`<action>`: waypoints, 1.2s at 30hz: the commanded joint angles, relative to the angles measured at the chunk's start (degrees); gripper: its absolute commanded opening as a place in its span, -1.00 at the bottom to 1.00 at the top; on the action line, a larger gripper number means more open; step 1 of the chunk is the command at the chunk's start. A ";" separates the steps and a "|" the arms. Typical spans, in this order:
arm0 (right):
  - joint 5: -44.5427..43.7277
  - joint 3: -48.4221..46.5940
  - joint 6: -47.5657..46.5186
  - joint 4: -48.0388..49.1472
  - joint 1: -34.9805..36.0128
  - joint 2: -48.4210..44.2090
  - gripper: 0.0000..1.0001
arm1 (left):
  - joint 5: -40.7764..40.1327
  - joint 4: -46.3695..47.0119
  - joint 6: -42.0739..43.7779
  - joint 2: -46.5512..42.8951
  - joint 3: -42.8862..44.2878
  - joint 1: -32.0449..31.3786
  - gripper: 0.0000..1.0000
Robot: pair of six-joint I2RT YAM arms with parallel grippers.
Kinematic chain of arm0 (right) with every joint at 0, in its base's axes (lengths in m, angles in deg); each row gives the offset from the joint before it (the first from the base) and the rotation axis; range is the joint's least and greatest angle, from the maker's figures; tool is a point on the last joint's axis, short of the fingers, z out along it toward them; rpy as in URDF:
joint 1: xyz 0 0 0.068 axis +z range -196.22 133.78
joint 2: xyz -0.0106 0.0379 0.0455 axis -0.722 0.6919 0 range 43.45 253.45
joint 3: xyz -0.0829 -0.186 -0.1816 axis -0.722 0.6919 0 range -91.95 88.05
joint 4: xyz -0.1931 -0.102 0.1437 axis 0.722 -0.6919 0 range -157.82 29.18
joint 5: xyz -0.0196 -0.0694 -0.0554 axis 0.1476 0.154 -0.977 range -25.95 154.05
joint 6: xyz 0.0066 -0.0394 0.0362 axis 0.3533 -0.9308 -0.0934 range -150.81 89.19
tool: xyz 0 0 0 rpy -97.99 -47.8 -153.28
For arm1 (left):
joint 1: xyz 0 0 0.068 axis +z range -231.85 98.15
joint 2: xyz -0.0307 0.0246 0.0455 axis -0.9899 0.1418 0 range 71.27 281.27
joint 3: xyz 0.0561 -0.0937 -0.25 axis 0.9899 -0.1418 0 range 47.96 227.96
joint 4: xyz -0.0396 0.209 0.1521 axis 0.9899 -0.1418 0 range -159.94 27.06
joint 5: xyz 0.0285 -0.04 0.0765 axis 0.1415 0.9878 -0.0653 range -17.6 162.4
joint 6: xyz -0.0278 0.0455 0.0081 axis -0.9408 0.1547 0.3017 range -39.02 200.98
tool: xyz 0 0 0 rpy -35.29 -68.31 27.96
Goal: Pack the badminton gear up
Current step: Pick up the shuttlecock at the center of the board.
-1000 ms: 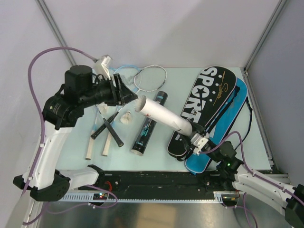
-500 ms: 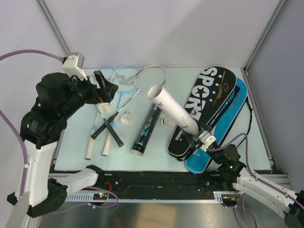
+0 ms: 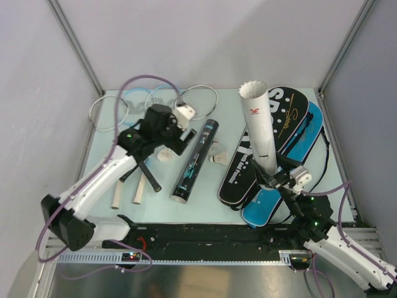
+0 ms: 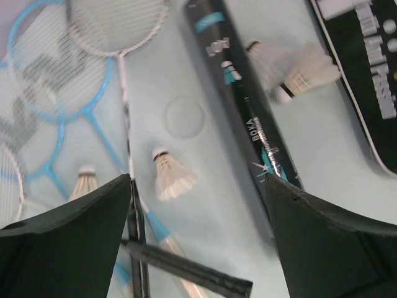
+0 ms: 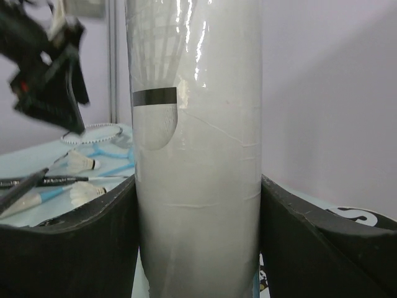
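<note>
My right gripper (image 3: pixel 276 178) (image 5: pixel 198 186) is shut on the lower end of the white tube (image 3: pixel 257 124) (image 5: pixel 197 136) and holds it upright over the black "SPORT" bag (image 3: pixel 291 115), which lies on the blue bag (image 3: pixel 314 133). My left gripper (image 3: pixel 169 144) (image 4: pixel 197 186) hangs open and empty well above the table. A white shuttlecock (image 3: pixel 164 155) (image 4: pixel 172 178) lies just ahead of its fingers. Two more shuttlecocks (image 3: pixel 215 155) (image 4: pixel 291 69) rest beside the black tube (image 3: pixel 195 161) (image 4: pixel 242 105). Rackets (image 3: pixel 198 102) (image 4: pixel 118 25) lie at the back left.
Racket handles (image 3: pixel 139 186) cross under a black grip (image 4: pixel 186 273) near the left gripper. Another shuttlecock (image 4: pixel 84 182) lies by the blue racket strings (image 4: pixel 62 93). Frame posts (image 3: pixel 74 46) and walls close in the table's sides and back.
The left arm came down from beside the white tube's mouth toward the table, and its jaws opened. The right gripper tipped the white tube up from slanted to upright. Shuttlecocks now lie beside the black tube.
</note>
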 commanded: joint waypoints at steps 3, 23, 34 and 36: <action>-3.52 -5.43 4.55 -3.34 0.49 -5.86 -0.40 | 4.45 15.37 19.00 9.87 -0.59 -6.96 0.72; -5.13 -12.48 3.99 -14.86 0.54 -11.98 -0.42 | -2.51 27.40 26.13 39.65 8.46 -13.31 0.13; -5.28 -12.96 4.42 -16.44 0.52 -12.69 -0.43 | -2.44 28.93 27.66 42.18 5.92 -13.32 0.14; -5.48 -13.14 4.54 -16.68 0.48 -12.85 -0.43 | -2.55 29.05 27.67 42.84 6.02 -13.26 0.12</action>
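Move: The net-skirted shuttlecock, the one beside the black tube, lies about 18 cm right of the left gripper, some 10 cm ahead and 22 cm below. At that same table level, the black tube's middle is roughly 10 cm right and 3 cm ahead, and the feathered shuttlecock about 22 cm right and 5 cm ahead. From the right gripper the net-skirted shuttlecock is some 20 cm ahead, 13 cm left and 25 cm down. Swing the left gripper right and down across the black tube to the net-skirted shuttlecock, some 17 cm each way and 8 cm forward. Turn the wrist about 30 degrees clockwise, tipping the fingers steeper, and narrow them to a little over half open, finishing just above the skirt, not gripping. Meanwhile raise the right gripper with its still-held white tube about 5 cm, drifting right and slightly back. ##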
